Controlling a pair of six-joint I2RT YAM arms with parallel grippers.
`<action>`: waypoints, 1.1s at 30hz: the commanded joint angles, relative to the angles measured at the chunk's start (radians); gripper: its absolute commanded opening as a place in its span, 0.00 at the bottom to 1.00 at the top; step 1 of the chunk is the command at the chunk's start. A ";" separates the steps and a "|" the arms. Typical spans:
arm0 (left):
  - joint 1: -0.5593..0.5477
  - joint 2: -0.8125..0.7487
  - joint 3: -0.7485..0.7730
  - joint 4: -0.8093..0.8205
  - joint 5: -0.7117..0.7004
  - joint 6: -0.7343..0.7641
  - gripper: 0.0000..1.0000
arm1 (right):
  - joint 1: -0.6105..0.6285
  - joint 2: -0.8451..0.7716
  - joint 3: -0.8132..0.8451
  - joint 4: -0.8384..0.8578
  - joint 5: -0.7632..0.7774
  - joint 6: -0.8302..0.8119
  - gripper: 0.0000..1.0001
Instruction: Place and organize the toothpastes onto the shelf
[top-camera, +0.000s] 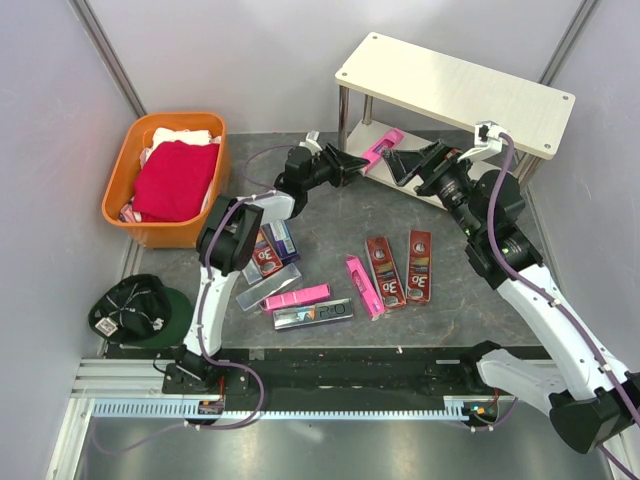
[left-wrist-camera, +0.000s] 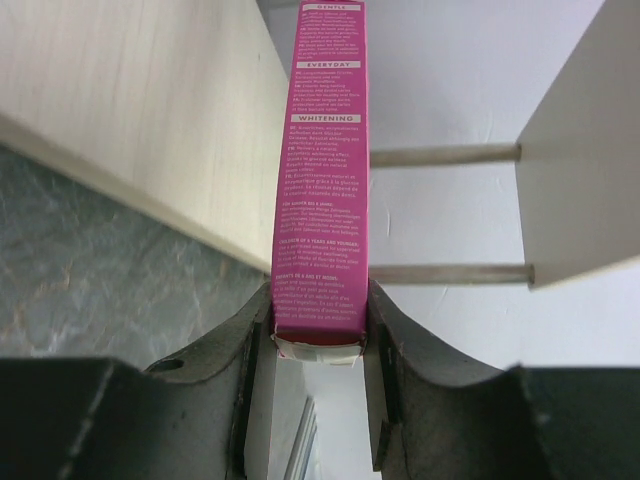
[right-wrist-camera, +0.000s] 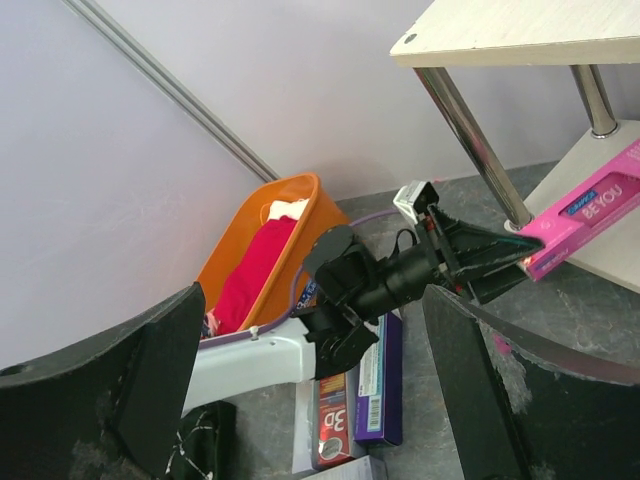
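The shelf (top-camera: 455, 90) stands at the back right. My left gripper (top-camera: 362, 165) is shut on the near end of a pink toothpaste carton (top-camera: 383, 148). The carton's far end reaches over the shelf's lower board, under the top board. In the left wrist view the carton (left-wrist-camera: 320, 180) sits between both fingers (left-wrist-camera: 395, 340), between the boards (left-wrist-camera: 130, 110). My right gripper (top-camera: 392, 166) is open and empty, just right of the carton. The right wrist view shows that carton (right-wrist-camera: 590, 210) over the lower board (right-wrist-camera: 610, 262). Several cartons lie on the floor: pink (top-camera: 297, 296), silver (top-camera: 313, 313), dark red (top-camera: 385, 272).
An orange basket (top-camera: 165, 180) with red and white cloths stands at the left. A black cap (top-camera: 135, 310) lies in front of it. More cartons, dark red (top-camera: 266, 255) and purple (top-camera: 283, 240), lie beside the left arm. Two shelf legs (left-wrist-camera: 445, 155) stand on one side of the held carton.
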 joint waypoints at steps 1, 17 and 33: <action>-0.006 0.053 0.135 -0.009 -0.133 -0.103 0.02 | -0.006 -0.026 0.042 -0.010 -0.014 -0.024 0.98; 0.001 0.228 0.373 -0.214 -0.221 -0.155 0.10 | -0.006 -0.042 0.035 -0.030 -0.019 -0.027 0.98; 0.001 0.147 0.385 -0.452 -0.139 0.032 0.98 | -0.006 -0.054 0.010 -0.033 -0.029 -0.003 0.98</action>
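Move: The pink toothpaste box is already in the left fingers. Its place, the left end of the lower shelf, centres about 13 cm ahead, 5 cm right and 4 cm below that hand. The shelf's near left post stands about 9 cm ahead and 3 cm left; the far left post is roughly 20 cm ahead and 5 cm right. From the idle right hand, that place lies some 30 cm ahead, 8 cm left and 29 cm below. The pink box is carried by the left hand forward, about 7 cm farther in over the lower shelf's left end, the hand swinging some 10 degrees counter-clockwise and tipping down about as much. The later part of the reach also sinks some 4 cm to set the box on the board beside the near post; the fingers then open wide, letting go, and the hand rises about 1 cm. ##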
